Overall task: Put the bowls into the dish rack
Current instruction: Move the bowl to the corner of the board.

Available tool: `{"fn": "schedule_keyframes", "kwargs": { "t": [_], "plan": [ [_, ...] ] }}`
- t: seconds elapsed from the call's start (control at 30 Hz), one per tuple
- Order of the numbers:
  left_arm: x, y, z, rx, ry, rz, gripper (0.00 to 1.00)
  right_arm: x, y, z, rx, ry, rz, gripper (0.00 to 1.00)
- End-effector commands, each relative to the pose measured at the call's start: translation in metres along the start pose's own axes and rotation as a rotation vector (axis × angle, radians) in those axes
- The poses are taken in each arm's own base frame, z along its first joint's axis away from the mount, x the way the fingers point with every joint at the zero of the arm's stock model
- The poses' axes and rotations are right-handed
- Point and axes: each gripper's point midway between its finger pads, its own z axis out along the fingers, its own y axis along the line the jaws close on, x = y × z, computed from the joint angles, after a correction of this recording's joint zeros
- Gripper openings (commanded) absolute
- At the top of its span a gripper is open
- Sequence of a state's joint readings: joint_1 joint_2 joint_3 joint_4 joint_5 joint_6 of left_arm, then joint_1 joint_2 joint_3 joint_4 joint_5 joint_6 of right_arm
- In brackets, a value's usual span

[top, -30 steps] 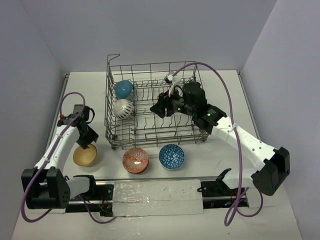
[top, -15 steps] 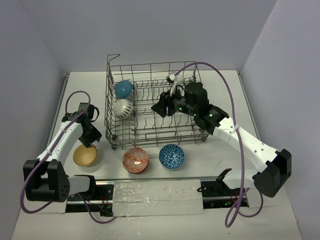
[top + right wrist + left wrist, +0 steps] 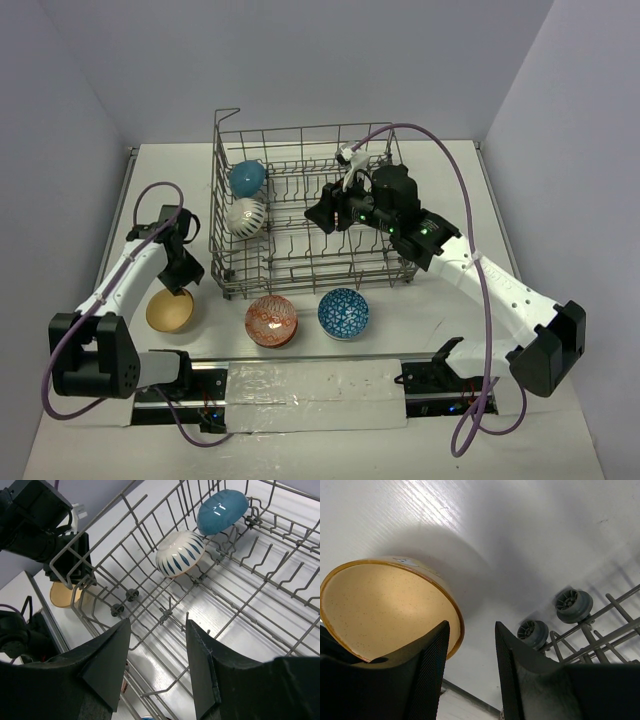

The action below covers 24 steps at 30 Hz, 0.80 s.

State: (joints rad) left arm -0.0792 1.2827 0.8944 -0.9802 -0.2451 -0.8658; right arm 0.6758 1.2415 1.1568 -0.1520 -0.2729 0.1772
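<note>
The grey wire dish rack holds a teal bowl and a white patterned bowl at its left side; the right wrist view shows both, the teal bowl and the white bowl. On the table in front lie a tan bowl, a red patterned bowl and a blue patterned bowl. My left gripper hangs open just above the tan bowl's right rim. My right gripper is open and empty over the rack's middle.
The rack's small wheels stand to the right of my left gripper. Grey walls close in the table on three sides. A taped strip runs along the near edge between the arm bases.
My left gripper has shifted slightly toward the rack beside the tan bowl. My right gripper has barely moved over the rack. No bowl has moved.
</note>
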Motion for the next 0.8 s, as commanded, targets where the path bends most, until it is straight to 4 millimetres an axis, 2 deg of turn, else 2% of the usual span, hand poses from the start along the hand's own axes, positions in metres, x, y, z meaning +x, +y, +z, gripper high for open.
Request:
{"fn": "schedule_keyframes", "kwargs": {
  "t": [0.0, 0.23, 0.5, 0.77],
  "plan": [
    [-0.005, -0.008, -0.002, 0.02, -0.006, 0.012, 0.47, -0.013, -0.002, -0.011, 0.018, -0.044, -0.027, 0.56],
    [-0.002, -0.007, 0.002, 0.007, 0.013, 0.037, 0.43, -0.015, -0.004, -0.013, 0.036, -0.049, -0.033, 0.56],
    [0.005, -0.009, 0.006, 0.024, 0.044, 0.05, 0.27, -0.015, -0.004, -0.014, 0.036, -0.049, -0.035, 0.56],
    [0.009, -0.01, 0.007, 0.037, 0.056, 0.051, 0.22, -0.016, -0.004, -0.015, 0.038, -0.053, -0.037, 0.56]
  ]
}}
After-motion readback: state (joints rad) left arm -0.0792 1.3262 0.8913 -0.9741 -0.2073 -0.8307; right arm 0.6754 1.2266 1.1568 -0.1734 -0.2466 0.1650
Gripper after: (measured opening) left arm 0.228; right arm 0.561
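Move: The yellow bowl's middle lies about 4 cm back and 5 cm to the left of the left hand, some 4 cm below, so its far-right rim is already nearly between the open fingers. The rack's near-left corner is roughly 8 cm to that hand's right, level with it; the red bowl sits about 19 cm right and 6 cm back. From the right hand the yellow bowl is roughly 37 cm left, 12 cm back and 27 cm down. The yellow bowl's far-right rim is taken between the left fingers: the hand sinks about 1 cm over it, one finger inside the bowl and the other outside, then the fingers close to about half their earlier gap. While they close, the hand edges about half a centimetre to the right, bringing the inner finger against the inside of the rim, with a gap still left outside. ##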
